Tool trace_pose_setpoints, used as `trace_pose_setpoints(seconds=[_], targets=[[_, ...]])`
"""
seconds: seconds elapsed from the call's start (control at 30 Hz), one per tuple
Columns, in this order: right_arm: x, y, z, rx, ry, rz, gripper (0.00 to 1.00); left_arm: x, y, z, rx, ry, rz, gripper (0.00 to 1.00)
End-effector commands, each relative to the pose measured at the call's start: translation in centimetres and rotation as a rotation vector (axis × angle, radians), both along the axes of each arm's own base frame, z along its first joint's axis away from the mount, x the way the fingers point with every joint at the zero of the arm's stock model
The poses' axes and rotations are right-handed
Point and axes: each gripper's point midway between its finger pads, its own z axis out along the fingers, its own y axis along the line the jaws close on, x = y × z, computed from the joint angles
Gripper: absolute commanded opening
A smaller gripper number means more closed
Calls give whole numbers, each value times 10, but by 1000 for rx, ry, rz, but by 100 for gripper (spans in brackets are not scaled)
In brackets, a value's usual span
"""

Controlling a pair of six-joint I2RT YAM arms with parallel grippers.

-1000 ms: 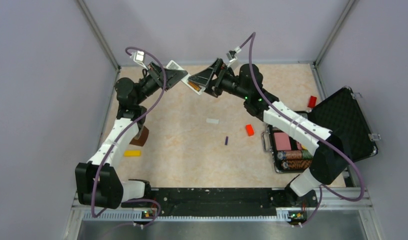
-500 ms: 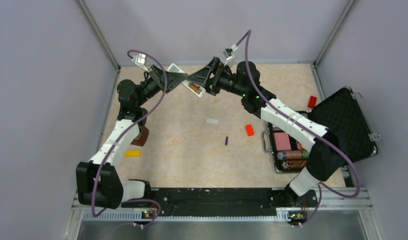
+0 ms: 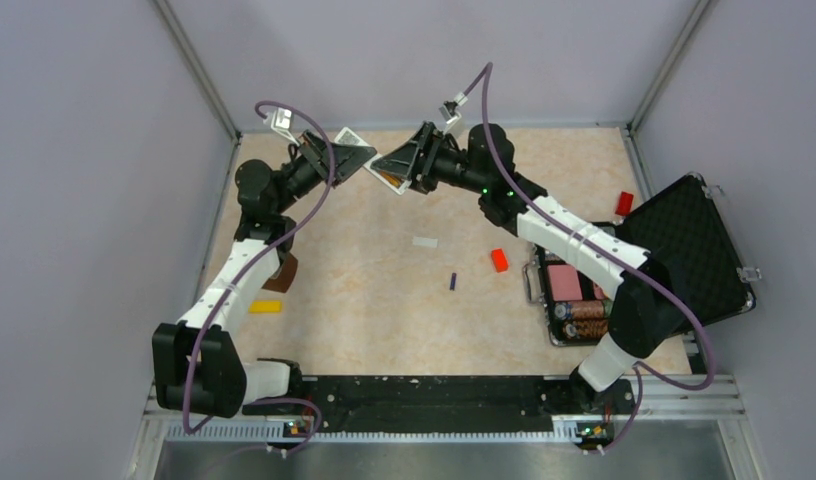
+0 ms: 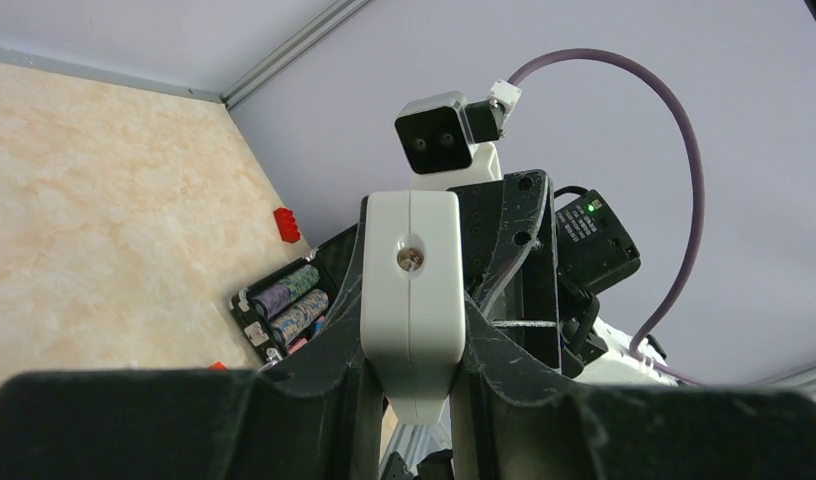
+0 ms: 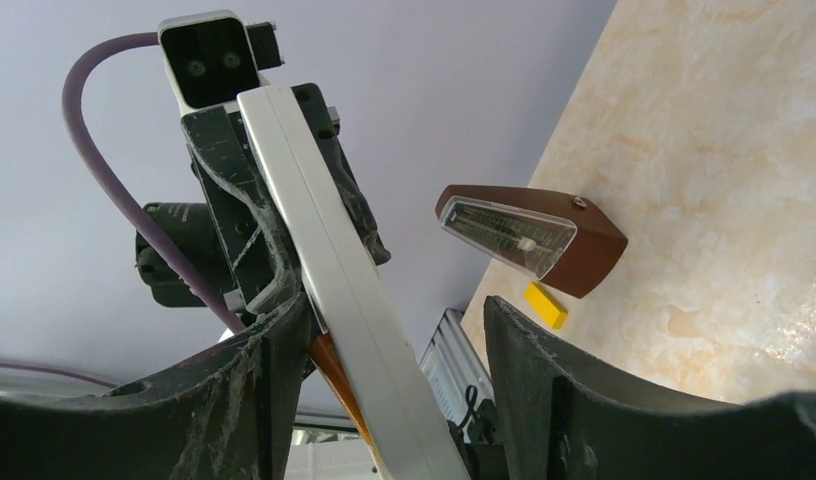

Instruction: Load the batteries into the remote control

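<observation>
My left gripper is raised over the far side of the table and shut on one end of the white remote control. In the left wrist view the remote is clamped between both fingers. My right gripper faces it from the right with its jaws wide around the other end of the remote. The orange-brown battery sits between the remote and my right gripper's left finger. The other finger stands clear of the remote. The dark purple battery lies on the table.
A small white plate, a red block and a yellow bar lie on the table. A brown metronome stands by the left arm. An open black case with rolls is at the right, with another red block beside it.
My right gripper has begun to close its jaws around the end of the remote. The left arm has barely moved.
</observation>
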Motion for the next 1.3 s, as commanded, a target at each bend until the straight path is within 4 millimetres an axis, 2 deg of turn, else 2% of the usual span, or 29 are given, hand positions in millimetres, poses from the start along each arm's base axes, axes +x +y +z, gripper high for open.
trace_pose_setpoints(seconds=[0.0,0.2,0.67,0.87,1.13,1.27], targets=[[-3,7,21,50,-50,40,62,-5,2,19,-16,-87,21,0],[-3,7,18,53,-46,46,57,-5,3,21,-20,-86,29,0],[-6,6,18,105,-21,67,37,-6,5,43,-76,-83,30,0],[-8,6,13,96,-15,76,34,-7,5,48,-91,-86,23,0],[-11,5,1,79,-2,89,25,-9,6,54,-131,-46,8,0],[-11,5,-5,70,4,83,29,-13,6,60,-162,-31,-19,0]])
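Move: The right hand's half-open fingers already straddle the battery end of the remote. The orange battery lies about 1 cm back, 1 cm left and 1 cm above that hand. On the table some 33 cm below, the white cover lies about 6 cm ahead and 5 cm right; the purple battery is about 3 cm back and 11 cm right. From the left hand, still gripping the remote, the orange battery is about 4 cm back and 4 cm right, level. The right fingers close to about half their gap and pinch the remote's battery end, upper finger over the orange battery, lower finger coming up against the keypad side, the squeeze building steadily. Meanwhile the right hand rises some 1.5 cm, easing back, fingertips tilting up; the left keeps its hold, nearly in place, rolling about 10 degrees around its finger line. ##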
